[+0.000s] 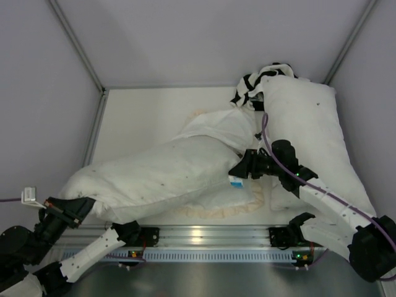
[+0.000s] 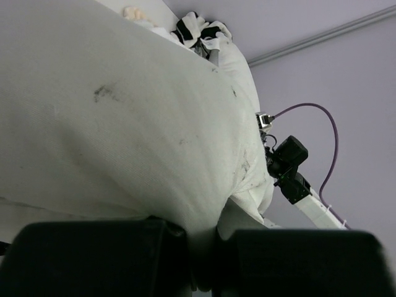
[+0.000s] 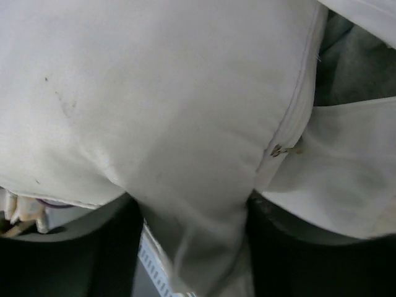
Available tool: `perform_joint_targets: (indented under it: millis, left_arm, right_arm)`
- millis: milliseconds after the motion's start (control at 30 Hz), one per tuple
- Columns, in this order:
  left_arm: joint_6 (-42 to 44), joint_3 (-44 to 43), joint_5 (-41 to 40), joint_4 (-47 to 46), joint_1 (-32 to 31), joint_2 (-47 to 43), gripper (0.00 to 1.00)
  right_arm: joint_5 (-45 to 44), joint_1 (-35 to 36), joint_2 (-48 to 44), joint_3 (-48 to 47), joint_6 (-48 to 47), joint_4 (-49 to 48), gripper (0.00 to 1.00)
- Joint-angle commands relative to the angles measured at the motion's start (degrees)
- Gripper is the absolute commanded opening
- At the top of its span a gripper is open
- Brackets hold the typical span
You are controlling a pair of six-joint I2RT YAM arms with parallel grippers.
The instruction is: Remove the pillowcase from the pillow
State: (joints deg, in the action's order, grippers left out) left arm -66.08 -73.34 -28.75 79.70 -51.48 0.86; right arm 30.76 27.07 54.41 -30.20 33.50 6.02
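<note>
The pillow (image 1: 154, 170), white with tiny dark specks, lies slanted from the near left toward the far middle. My left gripper (image 1: 67, 209) is shut on its near-left end, and white cloth is pinched between the dark fingers (image 2: 201, 260). My right gripper (image 1: 240, 169) sits at the pillow's right end. A thick fold of speckled white fabric (image 3: 154, 93) fills the gap between its jaws (image 3: 192, 247) and touches both fingers. The pillowcase (image 1: 210, 212) lies under and round the pillow with its cream frill showing. Its grey plush (image 3: 352, 62) shows beyond a zip seam (image 3: 281, 148).
A longer plain white pillow (image 1: 309, 124) lies along the right side, under my right arm. A black-and-white patterned cloth (image 1: 260, 80) is bunched at the far corner. Grey walls close in the white table (image 1: 142, 117), and a metal rail (image 1: 204, 235) runs along its near edge.
</note>
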Motion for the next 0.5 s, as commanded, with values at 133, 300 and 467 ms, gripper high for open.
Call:
perform_joint_targets:
  millis: [133,300,467]
  left_arm:
    - [0.8,5.0,3.0,-7.4,-1.4,1.9,0.00]
    - [2.2,6.9,3.8,-9.0,-1.5,5.1,0.00]
    - [2.9,7.7,2.8,-10.2,-1.5,6.2,0.00]
  right_arm:
    - [7.6,-0.2,2.6,-3.3,6.2,-12.2,0.00]
    - [12.0,0.0,-4.0,-8.4,8.3,-13.4,0.00]
    - [12.0,-0.2,-9.6,-22.0,12.1,-13.7,0.00]
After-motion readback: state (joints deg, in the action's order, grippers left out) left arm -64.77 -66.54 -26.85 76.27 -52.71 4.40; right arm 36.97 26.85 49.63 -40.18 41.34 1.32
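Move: The pillow's tagged right end is already between the right hand's half-closed fingers, its corner within a couple of centimetres of them. The crumpled far part of the pillowcase lies about 14 cm ahead and 3 cm left of this hand, its ruffled near hem some 14 cm back, both roughly 11 cm lower. A second white pillow is centred about 28 cm right and 8 cm ahead. From the left hand, holding the pillow's other end, that tagged corner is some 40 cm right, 12 cm ahead and 16 cm lower. Upward, some 12 cm and quickening, goes the right hand once its fingers have pinched shut on the pillow's tagged end after a small nudge left; the fingers tip upward as it rises. The left hand keeps its grip on the opposite end and eases about 4 cm right, slightly forward and down, towards the right hand. ##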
